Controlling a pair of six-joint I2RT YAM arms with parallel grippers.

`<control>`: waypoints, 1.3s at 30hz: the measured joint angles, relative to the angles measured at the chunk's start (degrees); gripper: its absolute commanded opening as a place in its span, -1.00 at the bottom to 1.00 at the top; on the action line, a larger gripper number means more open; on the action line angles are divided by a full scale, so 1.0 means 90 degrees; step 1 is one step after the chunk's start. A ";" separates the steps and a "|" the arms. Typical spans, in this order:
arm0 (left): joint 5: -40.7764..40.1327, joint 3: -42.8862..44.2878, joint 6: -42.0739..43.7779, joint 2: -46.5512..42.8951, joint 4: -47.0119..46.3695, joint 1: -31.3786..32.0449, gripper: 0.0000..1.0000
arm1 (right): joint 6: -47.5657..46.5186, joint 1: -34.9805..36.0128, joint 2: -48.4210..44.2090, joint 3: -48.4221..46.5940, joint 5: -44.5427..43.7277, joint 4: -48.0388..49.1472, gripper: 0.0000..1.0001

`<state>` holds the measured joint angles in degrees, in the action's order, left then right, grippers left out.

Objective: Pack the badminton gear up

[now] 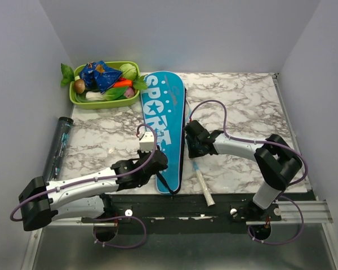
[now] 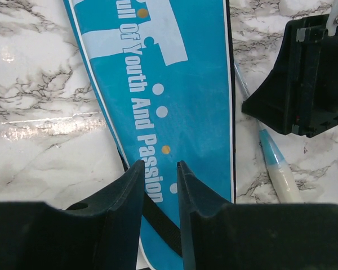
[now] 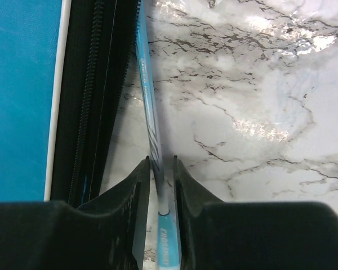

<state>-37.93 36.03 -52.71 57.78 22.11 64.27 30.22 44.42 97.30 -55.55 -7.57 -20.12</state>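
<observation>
The blue cover (image 1: pixel 163 121) lettered "SPORT" lies lengthwise in the middle of the table. My left gripper (image 1: pixel 156 151) hovers over its narrow near end; in the left wrist view its fingertips (image 2: pixel 160 164) stand slightly apart above the cover (image 2: pixel 174 84) and a black strap, with nothing between them. One light-blue racket (image 1: pixel 203 181) sticks out of the cover's right edge, white butt toward me. My right gripper (image 1: pixel 189 149) straddles its shaft (image 3: pixel 149 101); the jaws (image 3: pixel 162 160) stand narrowly apart, with slim gaps beside the shaft. A dark clear tube (image 1: pixel 59 146) lies at the far left.
A green tray (image 1: pixel 79 100) of toy vegetables sits at the back left, touching the cover's wide end. The cover's black zipper edge (image 3: pixel 87 112) gapes open beside the racket. Grey walls close in the table on three sides.
</observation>
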 measured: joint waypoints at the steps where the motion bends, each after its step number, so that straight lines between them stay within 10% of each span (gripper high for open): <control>1: 0.0022 0.0073 0.0039 0.0124 -0.0015 0.0000 -0.24 | -0.0010 0.0010 0.0029 -0.0027 -0.0039 -0.0015 -0.82; 27: 0.0080 0.0831 0.0369 0.1149 -0.0075 0.0410 -0.22 | 0.0641 0.0083 -0.1416 0.0452 -0.1654 -0.1824 -0.99; 39: 0.0287 0.1120 0.1326 0.2038 -0.1044 0.1013 0.21 | 0.0644 0.0083 -0.1666 0.0265 -0.1722 -0.2178 -0.99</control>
<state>-35.35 46.11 -40.77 76.12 12.71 73.38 36.01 45.17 82.30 -53.17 -23.07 -39.72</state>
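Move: The racket shaft lies right between the right hand's half-open fingers, with the handle's middle about 12 cm back and 4 cm to the right, and the bag's zipped edge some 4 cm to the left, level with them. From the left hand, that zipped edge beside the bag's near end is roughly 8 cm to the right, level in reach and 9 cm down. The racket shaft is about 13 cm right of the left hand, 5 cm farther out and 10 cm down. Pinching the racket shaft just beyond the handle, the right fingers shut on it, then carry it about 8 cm right and slightly back, lifting some 5 cm, before holding still. The empty left hand follows above the bag, 4 cm right, a near pause, then 5 cm more with a slight draw back, turning nearly 20 degrees clockwise and opening wider towards the zipped edge. ##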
